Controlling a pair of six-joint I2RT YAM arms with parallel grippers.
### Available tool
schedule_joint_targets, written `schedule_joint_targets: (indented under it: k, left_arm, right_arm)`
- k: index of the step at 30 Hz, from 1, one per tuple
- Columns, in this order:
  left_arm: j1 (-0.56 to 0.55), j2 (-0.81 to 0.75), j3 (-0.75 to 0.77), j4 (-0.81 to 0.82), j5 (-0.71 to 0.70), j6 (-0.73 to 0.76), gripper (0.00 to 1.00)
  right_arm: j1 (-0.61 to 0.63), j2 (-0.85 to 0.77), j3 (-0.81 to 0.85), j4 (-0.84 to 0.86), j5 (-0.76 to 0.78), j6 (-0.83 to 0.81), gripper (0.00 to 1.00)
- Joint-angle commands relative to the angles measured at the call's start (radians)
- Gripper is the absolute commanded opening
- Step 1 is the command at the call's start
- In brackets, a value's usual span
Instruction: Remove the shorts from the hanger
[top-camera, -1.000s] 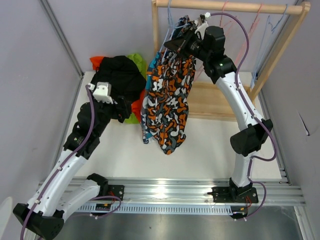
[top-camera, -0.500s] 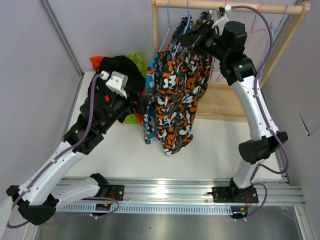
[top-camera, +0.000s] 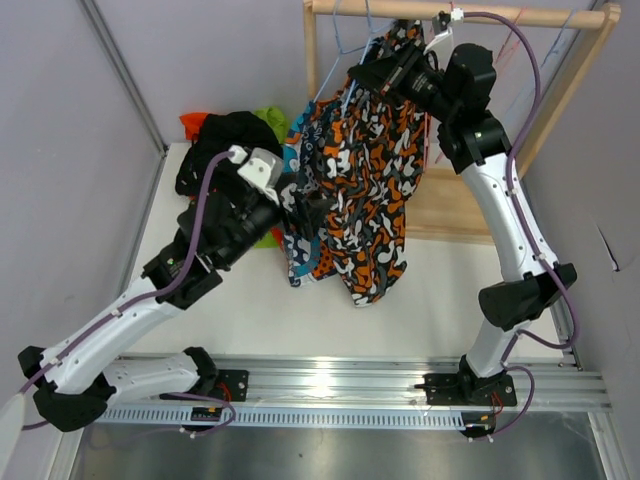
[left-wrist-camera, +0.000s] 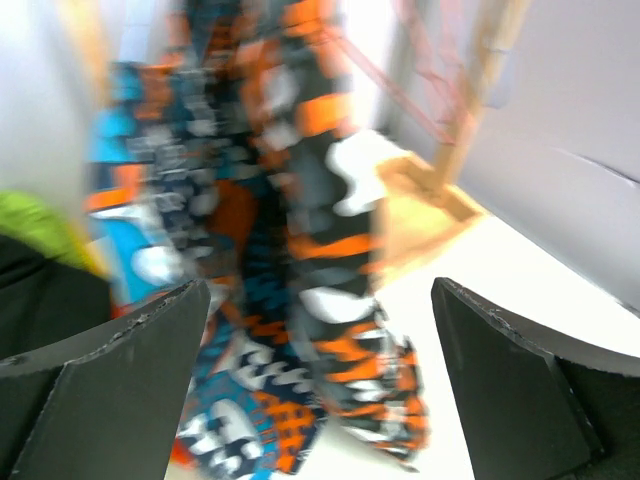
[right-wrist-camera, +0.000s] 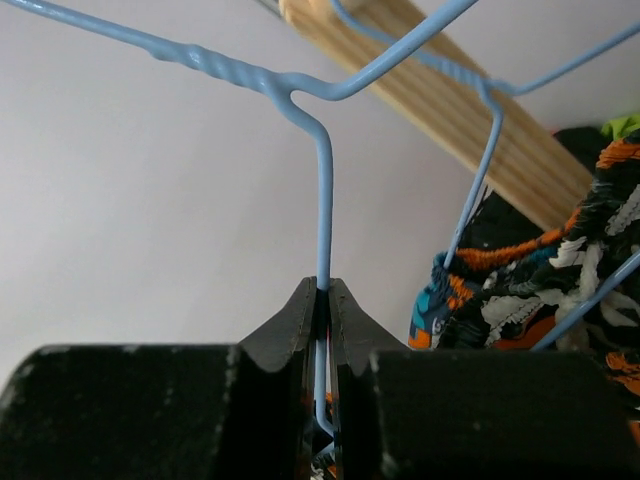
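A blotch-patterned pair of shorts in orange, white and black hangs from a blue wire hanger. My right gripper is shut on the hanger's wire just below the rack's top rail. A second, bluer patterned pair hangs just left of it. My left gripper is wide open beside these shorts at mid height, and the blurred fabric fills the view between its fingers without touching them.
Black, lime green and orange-red shorts lie piled at the back left. The wooden rack's base and slanted post stand at the right, with empty wire hangers on the rail.
My right gripper has lifted the hanger and shorts up and to the right. My left arm has swung right, from the pile to the hanging shorts.
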Motion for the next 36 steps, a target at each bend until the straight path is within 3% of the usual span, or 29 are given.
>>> schedule_joint_targets:
  k: [1, 8, 11, 13, 16, 17, 18, 19, 24, 31, 36]
  left_arm:
    - [-0.080, 0.008, -0.040, 0.141, 0.065, -0.013, 1.00]
    - [-0.091, 0.138, -0.048, 0.259, 0.102, -0.047, 1.00]
    - [-0.105, 0.183, -0.062, 0.299, 0.014, -0.029, 0.99]
    - [-0.112, 0.191, -0.094, 0.324, -0.040, -0.023, 0.93]
    - [-0.115, 0.185, -0.137, 0.367, -0.108, -0.018, 0.64]
    - [-0.117, 0.180, -0.140, 0.375, -0.117, -0.015, 0.38]
    - [-0.119, 0.168, -0.152, 0.385, -0.135, -0.016, 0.22]
    - [-0.125, 0.162, -0.165, 0.388, -0.146, -0.016, 0.00]
    - [-0.206, 0.058, -0.238, 0.396, -0.223, 0.011, 0.00]
    - [-0.515, -0.078, -0.470, 0.448, -0.450, -0.042, 0.00]
    - [-0.612, -0.070, -0.583, 0.464, -0.542, -0.136, 0.00]
  right_arm:
    - [0.043, -0.105, -0.026, 0.121, 0.037, -0.039, 0.00]
    - [0.084, -0.192, -0.056, 0.110, 0.068, -0.024, 0.00]
    - [0.086, -0.225, -0.053, 0.119, 0.056, 0.001, 0.00]
    - [0.086, -0.241, -0.048, 0.118, 0.054, 0.013, 0.00]
    - [0.084, -0.258, -0.008, 0.086, 0.056, 0.019, 0.00]
    - [0.084, -0.255, 0.012, 0.070, 0.051, 0.021, 0.00]
    - [0.084, -0.255, 0.041, 0.050, 0.048, 0.021, 0.00]
    - [0.083, -0.255, 0.047, 0.047, 0.049, 0.027, 0.00]
    - [0.035, -0.245, 0.096, 0.049, 0.048, 0.055, 0.00]
    - [-0.094, -0.107, 0.257, 0.076, -0.026, 0.193, 0.00]
    - [-0.153, -0.038, 0.320, 0.151, -0.056, 0.321, 0.00]
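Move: The lower leg of the printed shorts hangs about 4 cm ahead of the open left hand, 9 cm to its right and 7 cm lower; the teal-printed shorts hang some 12 cm ahead, 6 right and 5 lower, and the black shorts lie about 20 ahead, 18 left and 22 below. From the right hand, already gripping the blue hanger, that leg is roughly 12 cm back, 2 right and 25 below; the rail runs about 10 ahead and 8 above. The open left hand sweeps about 8 cm right and sinks some 6 cm to the printed shorts' hanging leg, shuts its fingers to pinch the cloth, then draws it back towards the base some 12 cm, dipping another 5 cm at the end. Meanwhile the right hand keeps its pinch on the blue hanger and takes it back about 8 cm while rising, then on up and to the right with a slight forward return, ending some 10 cm higher and rolled slightly, away from the left hand. ##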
